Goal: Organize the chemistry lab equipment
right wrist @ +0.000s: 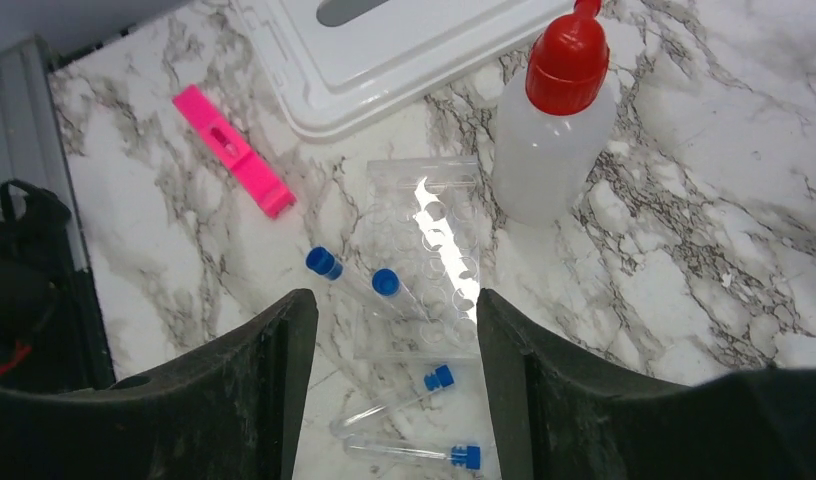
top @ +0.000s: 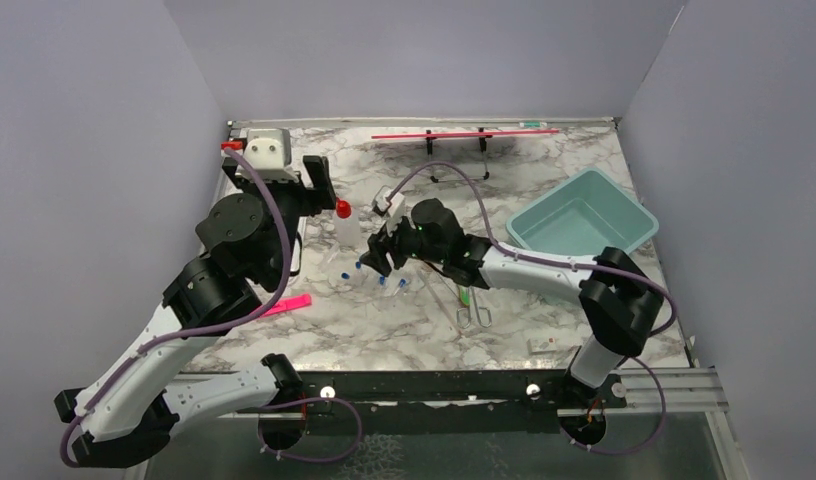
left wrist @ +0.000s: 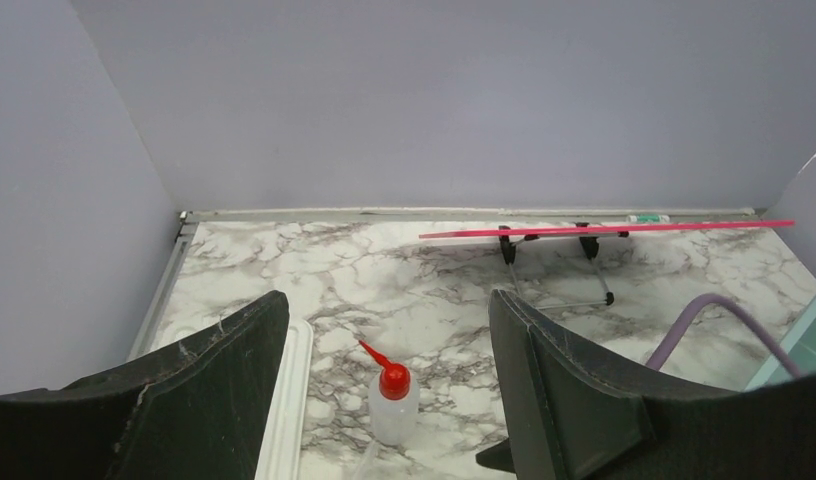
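A small clear squeeze bottle (top: pixel 346 228) with a red nozzle stands on the marble table. My left gripper (top: pixel 322 190) hovers high above the table, open and empty; in the left wrist view the bottle (left wrist: pixel 393 402) stands below the open gripper (left wrist: pixel 386 302). My right gripper (top: pixel 376 258) is open and empty above several blue-capped tubes (top: pixel 382 282). In the right wrist view, two tubes (right wrist: pixel 384 285) lean on a clear rack (right wrist: pixel 424 260) and two more (right wrist: pixel 439 378) lie loose between the fingers of that gripper (right wrist: pixel 394 300). The bottle (right wrist: pixel 554 130) stands behind the rack. Metal forceps (top: pixel 474 315) and a green-handled tool (top: pixel 464 295) lie right of the tubes.
A teal bin (top: pixel 582 215) sits at the right. A long red rod on a black stand (top: pixel 464 133) runs along the back. A flat pink strip (top: pixel 284 305) lies at the left front. A white tray (right wrist: pixel 404 50) lies left of the bottle, partly under the left arm.
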`<state>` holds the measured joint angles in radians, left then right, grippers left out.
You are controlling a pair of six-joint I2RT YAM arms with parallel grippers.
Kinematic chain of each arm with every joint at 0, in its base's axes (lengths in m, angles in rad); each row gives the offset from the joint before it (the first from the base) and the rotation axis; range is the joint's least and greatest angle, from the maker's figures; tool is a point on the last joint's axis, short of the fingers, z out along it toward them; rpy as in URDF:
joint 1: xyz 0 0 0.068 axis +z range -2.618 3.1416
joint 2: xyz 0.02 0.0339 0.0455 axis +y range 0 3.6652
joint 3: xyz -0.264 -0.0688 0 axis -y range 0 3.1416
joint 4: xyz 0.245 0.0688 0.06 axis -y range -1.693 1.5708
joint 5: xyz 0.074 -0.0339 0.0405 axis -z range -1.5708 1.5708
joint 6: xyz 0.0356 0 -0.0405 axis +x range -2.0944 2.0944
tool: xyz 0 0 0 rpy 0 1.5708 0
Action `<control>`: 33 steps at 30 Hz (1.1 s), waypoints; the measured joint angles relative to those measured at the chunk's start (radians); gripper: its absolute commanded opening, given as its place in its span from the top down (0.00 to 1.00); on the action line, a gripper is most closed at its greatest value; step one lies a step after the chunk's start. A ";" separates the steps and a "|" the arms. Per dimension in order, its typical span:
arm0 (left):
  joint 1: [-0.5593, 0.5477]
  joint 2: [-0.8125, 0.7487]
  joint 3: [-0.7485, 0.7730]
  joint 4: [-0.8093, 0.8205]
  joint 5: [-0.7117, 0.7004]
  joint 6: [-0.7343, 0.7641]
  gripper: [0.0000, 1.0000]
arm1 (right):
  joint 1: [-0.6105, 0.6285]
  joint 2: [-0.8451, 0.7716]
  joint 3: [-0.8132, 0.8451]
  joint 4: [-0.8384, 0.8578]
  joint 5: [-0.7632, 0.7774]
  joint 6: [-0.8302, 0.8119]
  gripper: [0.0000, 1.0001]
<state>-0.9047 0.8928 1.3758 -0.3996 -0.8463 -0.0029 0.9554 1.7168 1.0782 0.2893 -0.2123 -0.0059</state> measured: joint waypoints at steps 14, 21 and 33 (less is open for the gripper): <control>0.000 -0.108 0.005 -0.130 -0.046 -0.108 0.23 | 0.208 0.174 0.437 -0.454 0.435 0.319 0.20; 0.000 -0.147 0.057 -0.134 -0.088 -0.080 0.23 | 0.219 0.303 0.577 -0.639 0.615 0.366 0.16; 0.000 -0.152 0.056 -0.145 -0.104 -0.056 0.22 | 0.217 0.349 0.612 -0.722 0.660 0.373 0.15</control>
<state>-0.9047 0.7410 1.4315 -0.5442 -0.9501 -0.0589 1.1725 2.0663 1.6897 -0.4328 0.4477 0.3676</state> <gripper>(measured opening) 0.774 0.848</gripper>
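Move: The right hand, open and empty, hangs just to the right of the two blue-capped tubes standing in the clear rack. The nearer one is about 3 cm left, 1 cm back and 12 cm below; the farther one 6 cm left, 3 cm back. The rack's middle is 2 cm ahead, 6 cm left; the wash bottle 10 cm ahead, 6 cm left. A loose tube lies 4 cm back, 2 cm right. From the high left hand the nearer tube is some 42 cm below, 4 cm right. Rising a couple of centimetres, the right hand swings left about 5 cm and slightly back, then comes forward and down some 5 cm while easing back right, closing in over the nearer standing tube. Its wrist turns clockwise about 30 degrees and tips the fingers steeply down as they spread wider. The empty left hand draws away left and back, dipping briefly first. ##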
